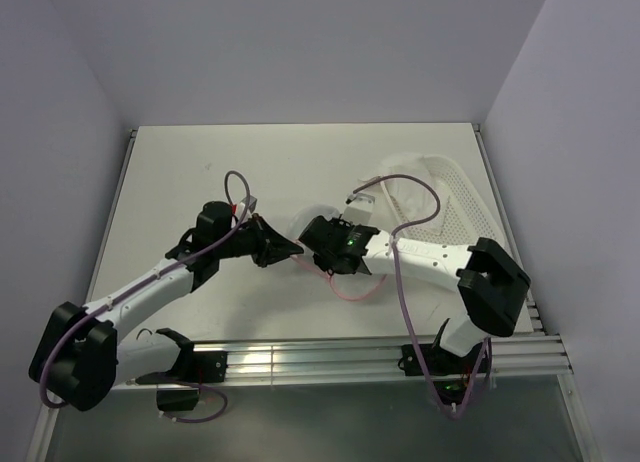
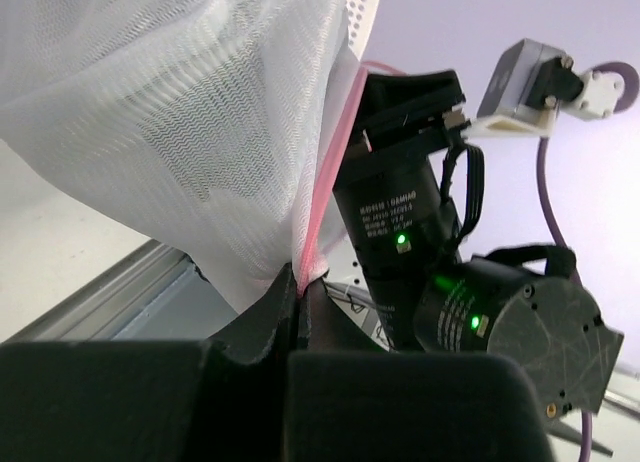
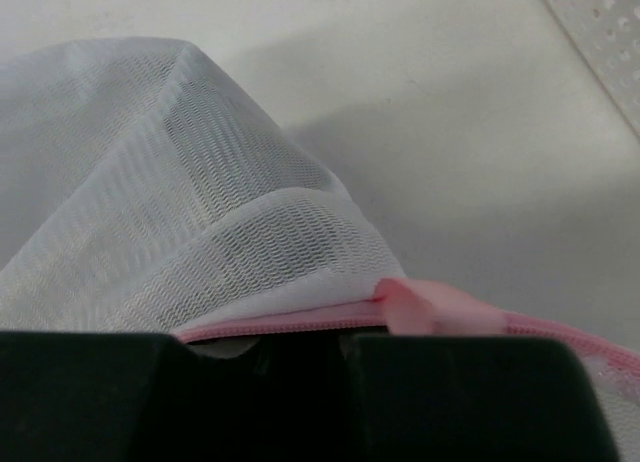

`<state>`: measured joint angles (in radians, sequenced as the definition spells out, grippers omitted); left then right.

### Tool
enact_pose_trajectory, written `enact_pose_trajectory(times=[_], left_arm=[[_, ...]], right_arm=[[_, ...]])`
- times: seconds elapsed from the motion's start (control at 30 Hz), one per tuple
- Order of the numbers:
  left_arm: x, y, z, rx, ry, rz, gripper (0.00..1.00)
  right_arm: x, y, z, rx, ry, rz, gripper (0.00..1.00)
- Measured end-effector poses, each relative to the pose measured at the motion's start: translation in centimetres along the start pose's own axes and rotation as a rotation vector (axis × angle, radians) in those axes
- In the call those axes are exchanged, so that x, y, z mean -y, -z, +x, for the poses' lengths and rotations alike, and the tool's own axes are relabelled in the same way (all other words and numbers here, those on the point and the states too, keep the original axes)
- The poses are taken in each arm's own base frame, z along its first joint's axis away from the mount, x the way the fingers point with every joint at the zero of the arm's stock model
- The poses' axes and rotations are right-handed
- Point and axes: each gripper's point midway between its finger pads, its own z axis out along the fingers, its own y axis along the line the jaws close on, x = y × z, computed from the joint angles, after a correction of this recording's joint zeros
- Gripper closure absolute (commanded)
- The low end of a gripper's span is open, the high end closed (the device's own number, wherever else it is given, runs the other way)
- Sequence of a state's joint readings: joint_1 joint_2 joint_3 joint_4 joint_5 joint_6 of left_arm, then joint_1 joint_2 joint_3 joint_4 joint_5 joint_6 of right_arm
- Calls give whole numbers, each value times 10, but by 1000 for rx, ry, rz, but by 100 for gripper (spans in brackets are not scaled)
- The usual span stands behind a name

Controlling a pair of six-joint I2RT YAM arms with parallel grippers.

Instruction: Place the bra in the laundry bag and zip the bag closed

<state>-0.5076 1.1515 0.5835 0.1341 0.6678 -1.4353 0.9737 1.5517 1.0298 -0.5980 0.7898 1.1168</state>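
The laundry bag (image 2: 170,112) is white mesh with pink zipper trim (image 2: 325,172), stretched between my two grippers at mid-table. My left gripper (image 2: 300,282) is shut on the pink trim, which runs down into its closed jaws. In the right wrist view the bag (image 3: 180,182) rises just beyond my right gripper (image 3: 300,347), whose fingertips pinch the pink zipper edge (image 3: 290,322) beside a pink tab (image 3: 410,307). From above, the left gripper (image 1: 290,250) and right gripper (image 1: 318,244) nearly meet, with a loop of pink trim (image 1: 352,290) below them. The bra is hidden.
A white perforated basket (image 1: 450,197) stands upright at the back right, close behind the right arm; its rim (image 3: 600,32) shows in the right wrist view. The right arm's wrist (image 2: 395,222) stands close in front of the left gripper.
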Motion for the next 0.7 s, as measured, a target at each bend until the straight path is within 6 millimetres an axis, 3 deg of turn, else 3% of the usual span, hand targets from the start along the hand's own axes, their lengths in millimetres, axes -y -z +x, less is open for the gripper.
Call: enact_pose_trajectory(times=[0.33,0.57,0.7], left_arm=[[-33,-9,-29,35,102,-77,100],[-65,-12,-57,56,221,-148,100],[-66,-11,-72,70,251,-146,100]], right_arm=[[-8,-3,20,-78,213,-18,51],[-31,11,5,-101,286,-101,43],[-51,20,-13,-87,307,-139,40]])
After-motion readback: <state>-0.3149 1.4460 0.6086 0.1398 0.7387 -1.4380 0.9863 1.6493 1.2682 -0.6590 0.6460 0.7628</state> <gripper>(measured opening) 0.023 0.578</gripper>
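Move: Just under the laundry bag's upper pink rim, the right hand still holds the black bra in the mouth; the bag's mesh body lies about 5 cm ahead and 4 cm left of it. The white basket sits some 13 cm ahead and 25 cm right, about 6 cm lower. From the left hand, which pinches the rim, the bra is roughly 9 cm right, 5 cm ahead and 9 cm lower. Spreading its nearly shut fingers to over half open inside the bag's mouth, the right hand lets the bra loose, dipping about 2 cm before swinging some 5 cm left and rising, turning counter-clockwise nearly 20 degrees. The left hand keeps its pinch on the pink rim and lowers it about 7 cm while moving forward and somewhat left, fingers tipping downward. ##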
